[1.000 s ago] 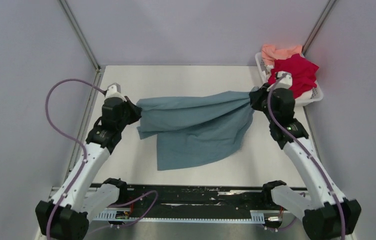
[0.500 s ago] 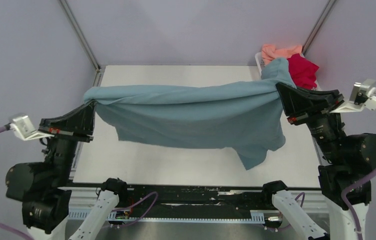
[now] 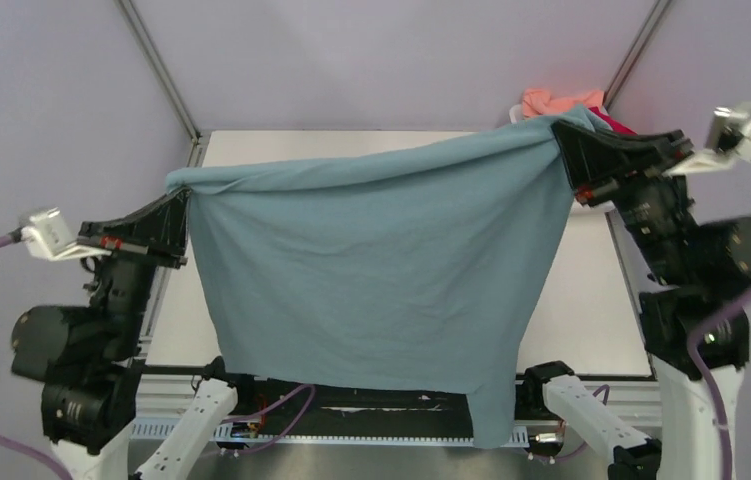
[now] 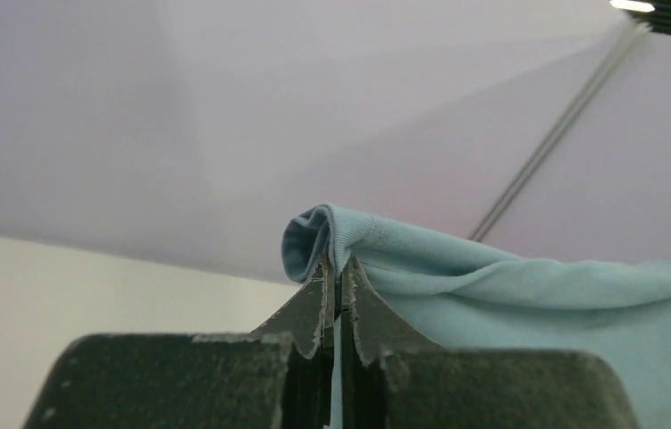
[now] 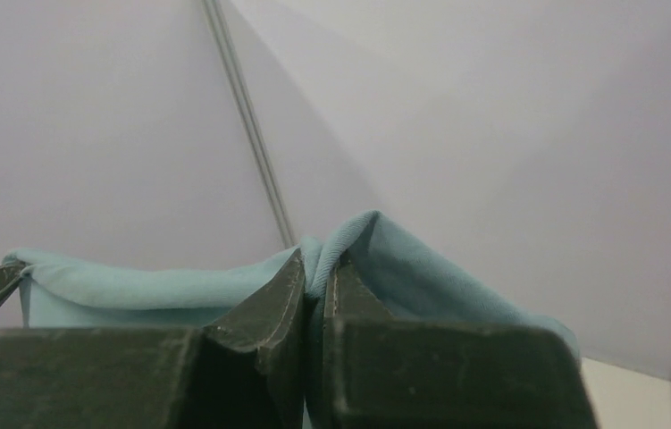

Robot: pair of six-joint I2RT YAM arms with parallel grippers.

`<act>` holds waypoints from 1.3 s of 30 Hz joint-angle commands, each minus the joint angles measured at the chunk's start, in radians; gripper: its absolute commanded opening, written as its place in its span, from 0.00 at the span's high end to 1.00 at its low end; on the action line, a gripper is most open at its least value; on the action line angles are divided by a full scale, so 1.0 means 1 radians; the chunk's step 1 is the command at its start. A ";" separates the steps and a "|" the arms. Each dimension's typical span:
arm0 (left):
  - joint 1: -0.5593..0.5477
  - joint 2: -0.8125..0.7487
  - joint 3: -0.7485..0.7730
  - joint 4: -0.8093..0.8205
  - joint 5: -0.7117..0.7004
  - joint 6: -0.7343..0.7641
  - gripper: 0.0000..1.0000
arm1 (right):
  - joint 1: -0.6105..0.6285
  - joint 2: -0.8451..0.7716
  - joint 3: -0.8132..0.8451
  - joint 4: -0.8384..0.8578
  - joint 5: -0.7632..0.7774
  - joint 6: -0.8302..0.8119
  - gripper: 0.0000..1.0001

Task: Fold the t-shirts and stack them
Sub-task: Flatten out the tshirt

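The teal-blue t-shirt (image 3: 371, 260) hangs spread out in the air above the table, held by two upper corners. Its lower edge droops past the table's near edge. My left gripper (image 3: 183, 200) is shut on the shirt's left corner, seen pinched in the left wrist view (image 4: 336, 268). My right gripper (image 3: 557, 135) is shut on the right corner, seen pinched in the right wrist view (image 5: 318, 273). The salmon-pink t-shirt (image 3: 551, 100) and a sliver of the crimson red t-shirt (image 3: 619, 125) show at the back right, mostly hidden behind the shirt and the right arm.
The white table (image 3: 591, 300) lies below, much of it hidden by the hanging shirt. Grey walls with metal frame posts (image 3: 156, 65) enclose the cell. The white basket is almost wholly hidden behind the shirt and the right arm.
Both grippers lifted the teal-blue shirt off the table and raised it. It went from bunched between them to hanging open as a flat sheet.
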 commanded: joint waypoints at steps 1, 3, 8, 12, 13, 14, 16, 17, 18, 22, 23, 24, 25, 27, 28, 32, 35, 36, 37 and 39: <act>-0.001 0.123 -0.109 0.031 -0.193 0.019 1.00 | -0.001 0.175 -0.068 0.059 0.135 -0.035 1.00; 0.000 0.184 -0.191 0.070 -0.260 0.008 1.00 | -0.001 0.246 -0.137 0.106 0.185 -0.023 0.99; 0.015 0.508 -0.329 0.104 -0.536 -0.033 1.00 | -0.001 0.497 -0.319 0.279 0.257 0.016 0.96; 0.118 0.892 -0.232 0.029 -0.441 -0.110 0.88 | -0.003 0.778 -0.341 0.337 0.321 -0.008 0.87; 0.131 0.962 -0.192 -0.005 -0.395 -0.120 0.81 | -0.005 0.852 -0.320 0.341 0.337 -0.017 0.82; 0.145 1.084 -0.116 -0.054 -0.385 -0.124 0.49 | -0.005 0.927 -0.290 0.340 0.334 -0.028 0.70; 0.150 1.217 -0.025 -0.092 -0.372 -0.121 0.08 | -0.007 1.068 -0.193 0.338 0.277 -0.049 0.36; 0.152 1.248 -0.003 -0.098 -0.351 -0.119 0.04 | -0.006 1.120 -0.141 0.318 0.248 -0.053 0.27; 0.151 1.292 0.032 -0.096 -0.335 -0.111 0.01 | -0.006 1.165 -0.093 0.298 0.232 -0.051 0.20; 0.151 1.305 0.047 -0.052 -0.262 -0.091 0.00 | -0.006 1.190 -0.037 0.275 0.251 -0.025 0.00; 0.152 1.289 0.042 -0.047 -0.262 -0.091 0.00 | -0.006 1.171 -0.047 0.275 0.258 -0.024 0.00; 0.151 1.278 0.029 -0.046 -0.263 -0.093 0.00 | -0.005 1.145 -0.062 0.273 0.271 -0.023 0.00; 0.152 1.255 0.011 -0.043 -0.257 -0.094 0.00 | -0.004 1.118 -0.084 0.271 0.284 -0.024 0.00; 0.151 1.209 -0.036 -0.026 -0.227 -0.093 0.00 | -0.004 1.026 -0.145 0.265 0.324 -0.029 0.00; 0.151 1.190 -0.053 -0.018 -0.212 -0.095 0.00 | -0.004 0.982 -0.185 0.263 0.339 -0.029 0.00; 0.147 1.070 -0.184 0.022 -0.071 -0.126 0.00 | -0.003 0.778 -0.400 0.209 0.331 0.021 0.00; 0.110 0.955 -0.352 0.087 0.043 -0.156 0.00 | 0.003 0.638 -0.595 0.197 0.269 0.090 0.00; 0.081 0.933 -0.388 0.117 0.065 -0.160 0.00 | 0.006 0.601 -0.645 0.177 0.249 0.104 0.00; 0.064 0.899 -0.451 0.127 0.074 -0.171 0.00 | 0.010 0.574 -0.681 0.151 0.241 0.118 0.00; 0.017 0.872 -0.524 0.142 0.114 -0.181 0.00 | 0.023 0.539 -0.743 0.082 0.243 0.149 0.00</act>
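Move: Both hands hold the t-shirt's top edge high in the air. The left hand's corner goes to a table spot about 31 cm ahead, 4 cm left and 48 cm below it; the right hand's goes to one about 34 cm ahead, 3 cm left and 54 cm down. The basket stands about 36 cm ahead of the right hand, 22 cm to its right and 47 cm lower, with the orange cloth some 11 cm beyond the basket's middle and 5 cm left of it. Down and forward in one fast swing, both hands cast the t-shirt onto the table, dropping roughly 50 cm while reaching over 30 cm out, wrists tipping steeply down. Both grippers open wide near the bottom and let go, then lift slightly and draw back over the cloth, the left also easing to its right, the right coming back farther. ##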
